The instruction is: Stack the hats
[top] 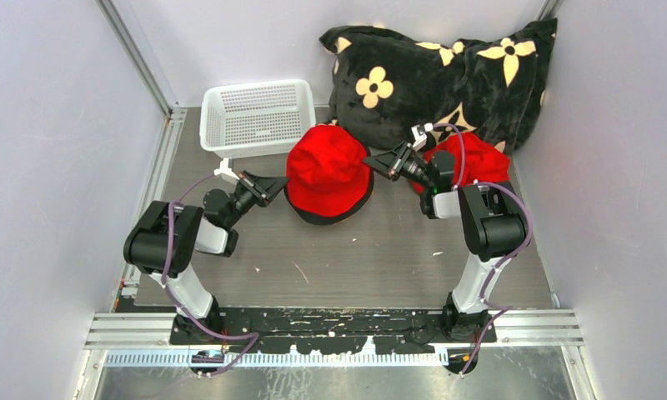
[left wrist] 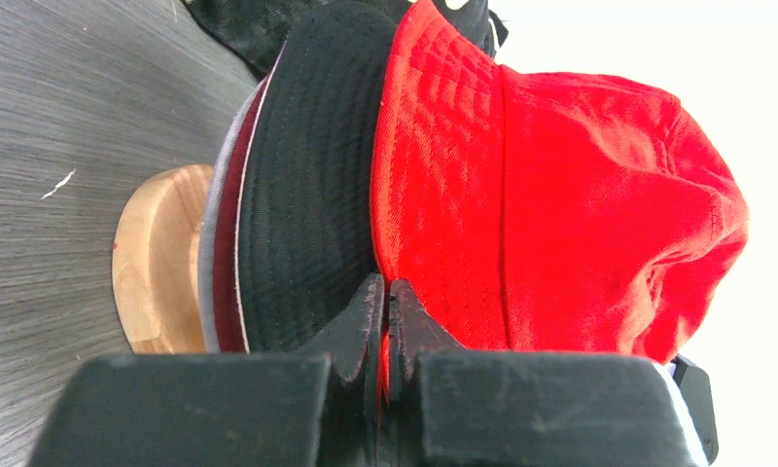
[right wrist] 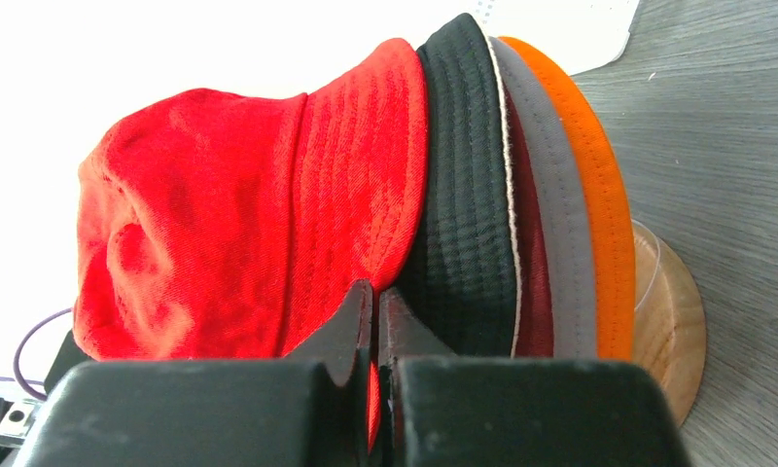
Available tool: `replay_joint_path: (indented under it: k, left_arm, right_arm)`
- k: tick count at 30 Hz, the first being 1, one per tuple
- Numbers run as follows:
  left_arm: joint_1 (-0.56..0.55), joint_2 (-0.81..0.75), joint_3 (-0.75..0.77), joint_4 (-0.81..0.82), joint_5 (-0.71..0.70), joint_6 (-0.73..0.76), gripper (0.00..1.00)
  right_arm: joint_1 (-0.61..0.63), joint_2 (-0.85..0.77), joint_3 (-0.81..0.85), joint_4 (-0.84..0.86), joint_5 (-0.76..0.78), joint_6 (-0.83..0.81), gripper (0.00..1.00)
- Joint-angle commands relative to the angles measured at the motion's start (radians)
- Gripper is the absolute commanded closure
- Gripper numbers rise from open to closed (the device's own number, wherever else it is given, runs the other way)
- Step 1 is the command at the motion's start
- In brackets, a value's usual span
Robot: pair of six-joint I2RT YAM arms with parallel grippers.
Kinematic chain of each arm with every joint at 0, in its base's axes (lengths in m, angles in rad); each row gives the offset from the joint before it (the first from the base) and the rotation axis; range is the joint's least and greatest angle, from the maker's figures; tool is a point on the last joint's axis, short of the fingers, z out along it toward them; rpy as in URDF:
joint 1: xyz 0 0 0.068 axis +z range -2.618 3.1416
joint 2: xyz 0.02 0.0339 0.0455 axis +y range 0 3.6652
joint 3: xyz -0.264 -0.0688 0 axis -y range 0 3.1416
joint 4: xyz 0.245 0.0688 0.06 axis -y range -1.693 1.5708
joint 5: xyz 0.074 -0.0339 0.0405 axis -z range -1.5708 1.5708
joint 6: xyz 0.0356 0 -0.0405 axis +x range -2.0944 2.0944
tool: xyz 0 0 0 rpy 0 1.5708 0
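The bright red hat [top: 328, 171] sits on top of a stack of hats on a wooden stand [left wrist: 157, 263]. Under it lie the brims of a black hat [left wrist: 307, 195], a dark red hat [left wrist: 231, 243], a grey hat [right wrist: 560, 214] and an orange hat [right wrist: 599, 214]. My left gripper [top: 282, 185] is shut on the red brim at the stack's left side, with red cloth pinched between its fingers [left wrist: 366, 311]. On the opposite side my right gripper [top: 370, 160] pinches the same brim, and red fabric shows in the slit between its jaws [right wrist: 375, 297].
A white plastic basket [top: 258, 117] stands at the back left. A black cushion with cream flowers [top: 447, 75] leans in the back right corner. Another red fabric thing [top: 476, 160] lies behind my right arm, partly hidden. Walls close in both sides.
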Motion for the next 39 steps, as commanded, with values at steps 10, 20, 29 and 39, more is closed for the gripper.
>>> replay_joint_path:
  k: [10,20,29,39]
  left_arm:
    - [0.002,0.015,-0.003,0.019,-0.061,0.067,1.00]
    - [0.004,0.008,0.059,0.019,-0.062,0.043,1.00]
    - [0.018,0.083,0.132,0.019,-0.055,0.014,1.00]
    - [0.057,0.159,0.217,0.019,-0.031,-0.005,1.00]
  right_arm:
    - [-0.013,0.033,-0.046,0.059,0.028,0.005,0.99]
    - [-0.029,0.000,-0.101,0.067,0.015,0.000,0.99]
    - [-0.028,-0.042,-0.150,0.068,0.010,-0.005,0.99]
    - [-0.023,-0.070,-0.190,0.068,0.009,-0.009,0.99]
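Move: The red hat's brim is already pinched on both sides, its middle about 10 cm to the left hand's right, 2 cm farther out and 3 cm higher; from the right hand it is some 8 cm left, 2 cm back and 3 cm up. The black hat under it lies about 10 cm right of the left hand, level ahead and in height. From the left hand the white basket is roughly 17 cm ahead, 9 cm left and 12 cm below. Both grippers stay shut on the red hat's brim and work it round on the black hat from opposite sides. After barely moving, the left carries its edge forward about 5 cm towards the basket's side of the stack, ending slightly higher, while the right draws its edge back about 3 cm, down some 2 cm and a little to the right. ##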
